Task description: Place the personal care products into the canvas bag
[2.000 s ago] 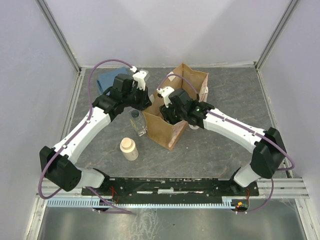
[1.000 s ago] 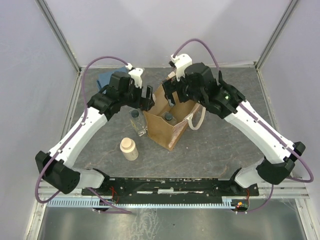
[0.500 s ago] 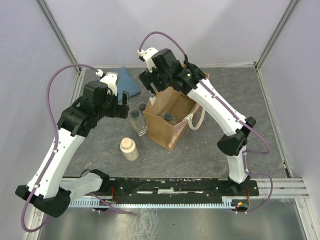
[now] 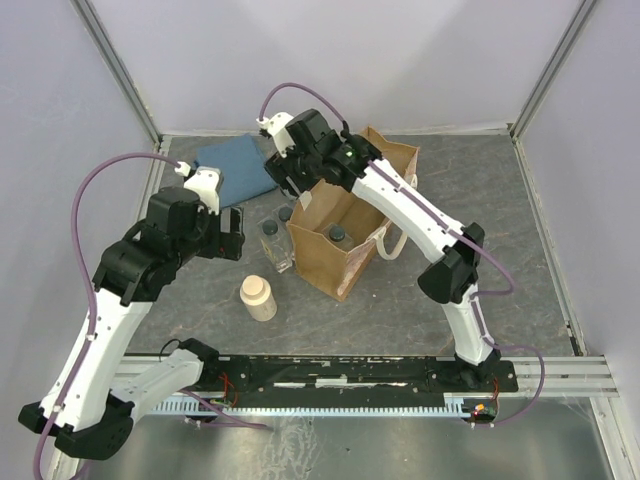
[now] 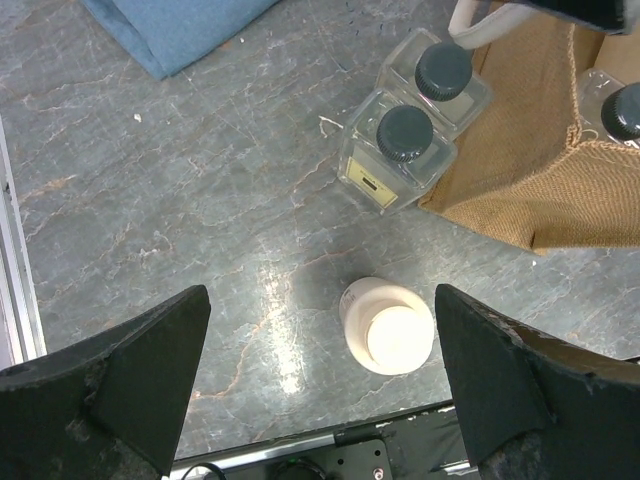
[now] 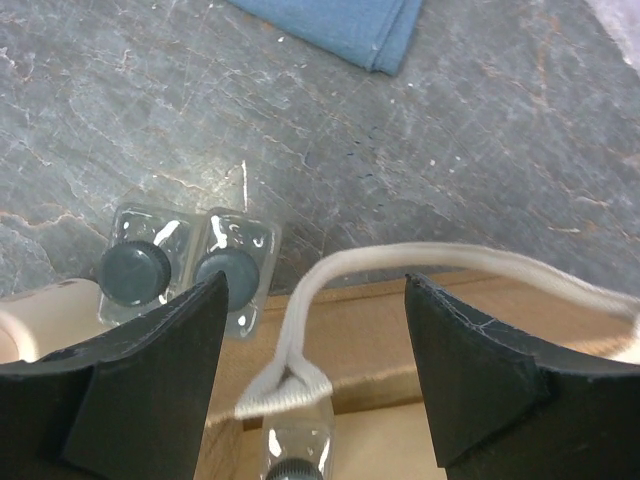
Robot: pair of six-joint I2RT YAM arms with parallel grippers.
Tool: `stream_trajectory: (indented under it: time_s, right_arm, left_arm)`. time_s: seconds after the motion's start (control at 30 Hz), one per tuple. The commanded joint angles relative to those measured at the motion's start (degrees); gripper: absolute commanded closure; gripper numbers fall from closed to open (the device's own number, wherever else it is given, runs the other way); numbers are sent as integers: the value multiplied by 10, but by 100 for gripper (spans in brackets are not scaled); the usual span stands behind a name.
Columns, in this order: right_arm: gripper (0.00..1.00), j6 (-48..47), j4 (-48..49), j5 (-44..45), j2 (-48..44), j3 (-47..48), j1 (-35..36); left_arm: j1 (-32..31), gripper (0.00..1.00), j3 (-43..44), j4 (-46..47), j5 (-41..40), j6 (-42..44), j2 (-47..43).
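The tan canvas bag (image 4: 350,255) stands upright mid-table with one clear bottle (image 4: 338,234) inside it. Two clear square bottles (image 5: 405,140) (image 5: 443,75) with dark caps stand side by side against the bag's left wall (image 5: 530,170). The cream round bottle (image 5: 390,327) stands alone nearer the front. My left gripper (image 5: 322,300) hangs open high above the cream bottle, empty. My right gripper (image 6: 315,290) is open over the bag's far left corner. An off-white handle loop (image 6: 400,262) runs between its fingers, and neither finger touches it.
A folded blue cloth (image 4: 235,160) lies at the back left. The bag's other handle (image 4: 395,240) droops over its right side. The metal rail (image 5: 15,260) edges the table on the left, and the arms' base bar (image 4: 330,372) runs along the front.
The right arm has risen from the bag's middle to its far left corner. The left arm has pulled back left and toward the front, away from the bottles.
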Motion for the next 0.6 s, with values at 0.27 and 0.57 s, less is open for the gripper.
stream_trajectory:
  time_s: [0.27,0.57]
  right_arm:
    - [23,-3,28,-74,48,4,7]
    - [19,-3,9,-72,32,-57,19]
  left_arm:
    - [1,0,-16,6,-4,-14,-8]
    - [1,0,-37,24,2,-13,-3]
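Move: The farther of the two clear bottles beside the canvas bag lies about 4 cm back and 3 cm left of the right hand, some 15 cm below. Its twin stands about 8 cm back and 7 cm left of the hand. The bag's middle is roughly 12 cm to the right and 1 cm back. From the left hand, the farther bottle is about 10 cm ahead, 13 cm right, well below. The open right hand sinks about 7 cm, drifting 3 cm left, towards the farther clear bottle's cap. ##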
